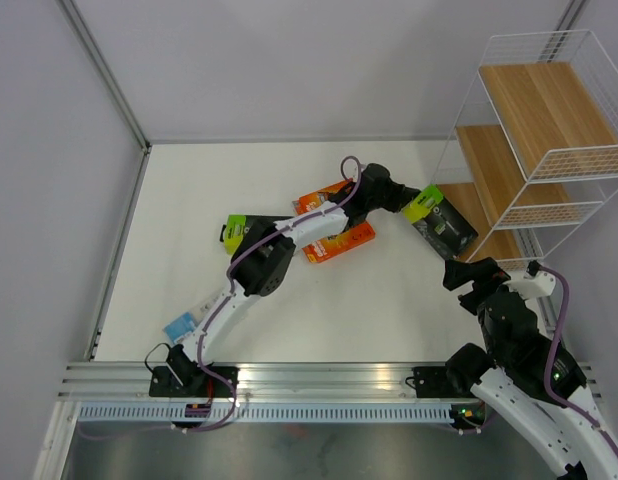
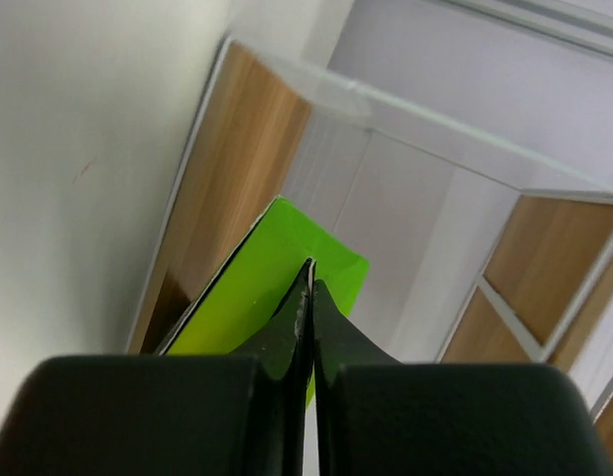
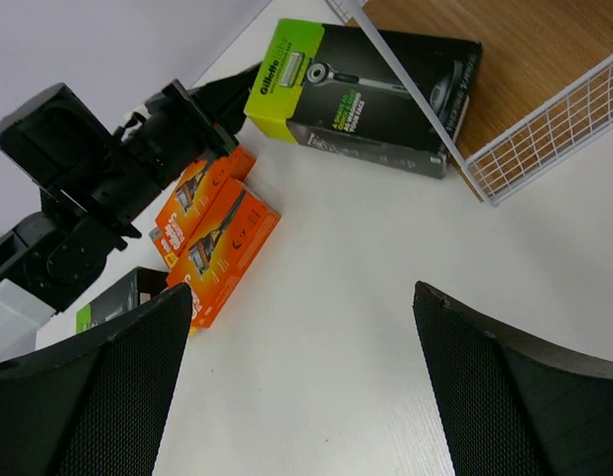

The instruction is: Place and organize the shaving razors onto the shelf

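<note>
My left gripper (image 1: 413, 203) is shut on nothing, its tips against the lime-green end of a black shaving razor pack (image 1: 447, 226). The pack's black end reaches onto the lowest wooden tier of the white wire shelf (image 1: 549, 115). In the left wrist view the fingertips (image 2: 305, 288) press against the green card (image 2: 252, 288). Two orange packs (image 1: 334, 236) lie mid-table, overlapping. A second black and green pack (image 1: 234, 232) sits partly under the left arm. A blue pack (image 1: 179, 326) lies near the left base. My right gripper (image 3: 305, 297) stands open over bare table with nothing between its fingers, near the shelf's front.
The shelf (image 3: 515, 45) stands at the table's right, its upper two tiers bare. White wire mesh (image 3: 545, 124) edges the lowest tier. A wall and a metal rail close the left side (image 1: 119, 250). The left arm stretches diagonally across the middle of the table.
</note>
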Controlling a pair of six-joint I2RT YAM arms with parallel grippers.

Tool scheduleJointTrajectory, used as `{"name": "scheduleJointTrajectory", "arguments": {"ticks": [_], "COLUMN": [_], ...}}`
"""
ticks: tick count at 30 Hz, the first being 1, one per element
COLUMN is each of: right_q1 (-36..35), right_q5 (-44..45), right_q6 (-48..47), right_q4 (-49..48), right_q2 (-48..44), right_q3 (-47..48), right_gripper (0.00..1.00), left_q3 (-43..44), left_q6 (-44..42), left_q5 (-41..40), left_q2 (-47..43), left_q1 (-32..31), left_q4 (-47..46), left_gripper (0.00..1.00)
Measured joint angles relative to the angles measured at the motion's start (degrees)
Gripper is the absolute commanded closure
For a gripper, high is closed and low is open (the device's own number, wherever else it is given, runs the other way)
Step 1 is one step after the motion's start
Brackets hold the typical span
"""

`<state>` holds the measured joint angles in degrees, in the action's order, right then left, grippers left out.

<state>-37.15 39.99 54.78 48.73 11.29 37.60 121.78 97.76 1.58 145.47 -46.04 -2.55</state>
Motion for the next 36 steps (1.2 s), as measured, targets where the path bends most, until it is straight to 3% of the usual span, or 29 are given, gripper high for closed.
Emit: {"name": "scheduleJointTrajectory", "arguments": {"ticks": [12, 23, 31, 36], "right_q1": [0.0, 0.0, 0.0, 0.0], "right_q5": [1.5, 1.7, 2.4, 2.8], "right_q6": [2.4, 2.5, 3.5, 6.0], "right_q4": [2.6, 2.6, 2.8, 5.3], "right_q2": [0.3, 0.4, 3.1, 4.6], "right_q3": [1.0, 1.0, 1.2, 4.6], "right_gripper": [0.02, 0.02, 0.02, 0.02], "left_q3": [-2.5, -1.5, -4.5, -12.3], "left_q6": [9.0, 9.5, 9.4, 9.1], "left_q5": [-6.2, -17.8, -24.2, -28.2], "left_q2": [0.0, 0.1, -0.4, -3.5], "left_q1": [-3.3, -4.3, -11.3, -16.4], "left_q4": [7.5, 10.2, 9.4, 4.4], "left_gripper": [0.98, 0.98, 0.98, 0.98]}}
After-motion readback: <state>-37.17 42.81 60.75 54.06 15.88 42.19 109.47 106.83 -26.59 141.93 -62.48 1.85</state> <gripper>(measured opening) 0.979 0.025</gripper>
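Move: The green-and-black razor box lies askew at the shelf's lower opening. Its middle is about 6 cm back, 6 cm right and 7 cm below the left hand's shut fingers. The bottom shelf board is centred some 14 cm right, 6 cm back and 9 cm down. The nearer orange razor box is roughly 18 cm left and 10 cm back, lying flat 11 cm below. From the right hand, the green-and-black box is about 18 cm ahead, 3 cm left and 17 cm below. Down and slightly back first, by about 5 cm, the left hand keeps its fingers shut at the razor box's green end. It then eases a couple of centimetres forward and left, and sweeps back about 10 cm and some 5 cm right, sinking a little more. The closed fingertips push the green end back and in towards the bottom shelf, while the wrist rolls and turns some 15 degrees counter-clockwise. ##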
